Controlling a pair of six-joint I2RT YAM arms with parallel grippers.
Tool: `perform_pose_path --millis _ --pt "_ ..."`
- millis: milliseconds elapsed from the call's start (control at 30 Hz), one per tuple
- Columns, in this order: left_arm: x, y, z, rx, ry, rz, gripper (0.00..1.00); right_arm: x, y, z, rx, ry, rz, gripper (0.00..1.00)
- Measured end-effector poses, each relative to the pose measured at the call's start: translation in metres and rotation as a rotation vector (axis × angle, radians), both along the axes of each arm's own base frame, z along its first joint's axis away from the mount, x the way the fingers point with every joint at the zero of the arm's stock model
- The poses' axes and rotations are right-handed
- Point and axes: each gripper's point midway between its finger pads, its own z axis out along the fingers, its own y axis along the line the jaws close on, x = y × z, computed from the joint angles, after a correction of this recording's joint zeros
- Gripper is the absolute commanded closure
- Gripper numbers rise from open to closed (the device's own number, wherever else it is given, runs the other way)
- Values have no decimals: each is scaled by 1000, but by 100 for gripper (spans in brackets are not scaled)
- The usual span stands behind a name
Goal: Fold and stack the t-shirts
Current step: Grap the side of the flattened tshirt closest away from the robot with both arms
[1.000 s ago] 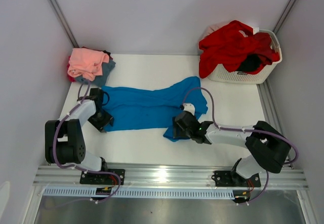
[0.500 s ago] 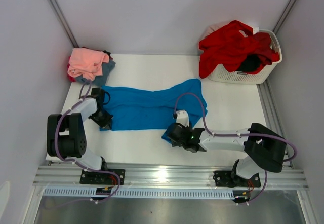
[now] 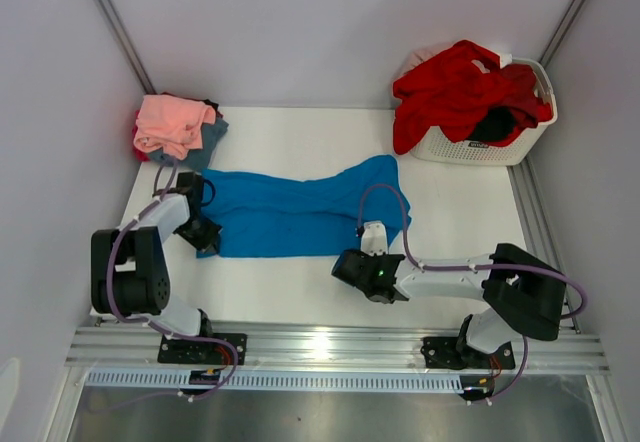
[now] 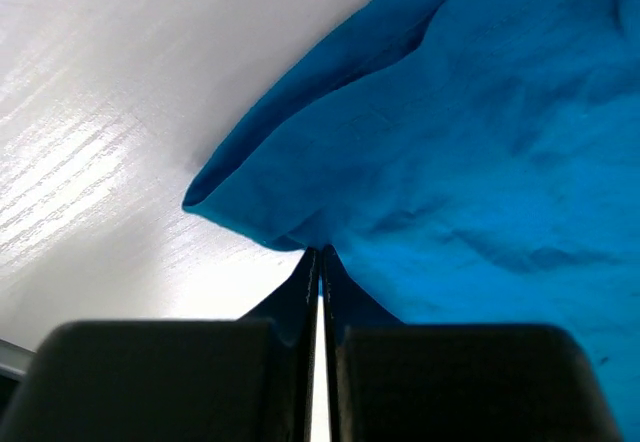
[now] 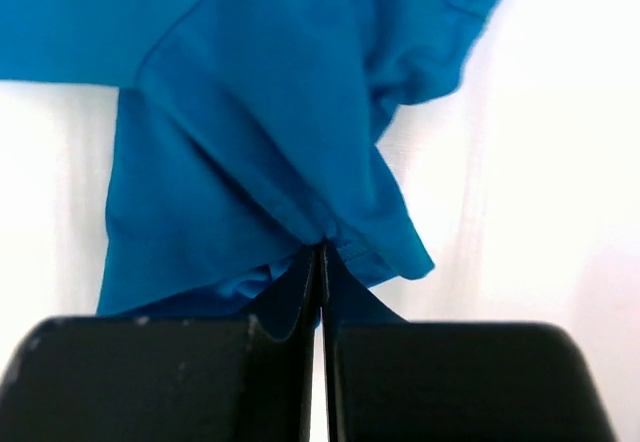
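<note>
A bright blue t-shirt (image 3: 290,212) lies spread lengthwise across the middle of the white table (image 3: 290,287). My left gripper (image 3: 207,236) is at its left end, shut on the cloth's near-left corner (image 4: 250,212); in the left wrist view the gripper (image 4: 320,254) pinches the hem. My right gripper (image 3: 350,263) is at the shirt's near-right end. In the right wrist view that gripper (image 5: 322,246) is shut on a hem fold of the blue t-shirt (image 5: 250,112). Folded t-shirts are stacked at the back left, salmon pink (image 3: 172,122) on top, slate blue (image 3: 208,140) beneath.
A white slatted basket (image 3: 470,149) stands at the back right, with red t-shirts (image 3: 455,87) spilling over its rim and a black one (image 3: 493,124) inside. Grey walls close in the table on the left, back and right.
Both grippers have shut on the blue t-shirt, the left one first. The right gripper shifted slightly along the shirt's near-right end before closing on it.
</note>
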Motion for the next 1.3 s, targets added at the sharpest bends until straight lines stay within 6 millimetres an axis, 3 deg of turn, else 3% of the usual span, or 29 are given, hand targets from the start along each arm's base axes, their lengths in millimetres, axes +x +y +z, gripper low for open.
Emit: perform_pose_path --millis 200,367,467,533,900,1067,1300 --pt "0 8 5 -2 -16 27 99 1 -31 6 -105 -40 -77 100" --pt "0 15 13 -1 -39 45 99 10 -56 26 -215 -110 -203 97" --pt "-1 19 20 3 -62 47 99 16 -71 28 -280 -125 -280 92" --pt "-2 20 24 6 -70 45 99 18 -79 26 -314 -126 -304 78" --pt "-5 27 32 -4 -96 57 99 23 -70 52 -159 -190 -258 30" --pt "-7 26 32 -20 -95 62 100 24 -60 54 -37 -183 -221 25" --pt "-10 23 28 -36 -89 61 99 22 -49 40 54 -127 -184 25"
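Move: Both hands have hold of the blue t-shirt: the left pinches its near left corner, the right a fold near its near right corner, just above the table. The shirt's middle lies about 15 cm right and 6 cm ahead of the left hand, and some 9 cm left and 8 cm ahead of the right. The folded pile is roughly 7 cm left and 24 cm ahead of the left hand; the laundry basket is about 27 cm right and 30 cm ahead of the right. Rightward, about 8 cm and rising a little, the right hand draws its fold out while turning some 15 degrees clockwise; then its fingers open wide and let go as it climbs, and it drifts 3 cm back left and begins to sink over the loose flap. The left hand keeps its pinch, pulling its corner some 2.5 cm left and up about 3 cm. ##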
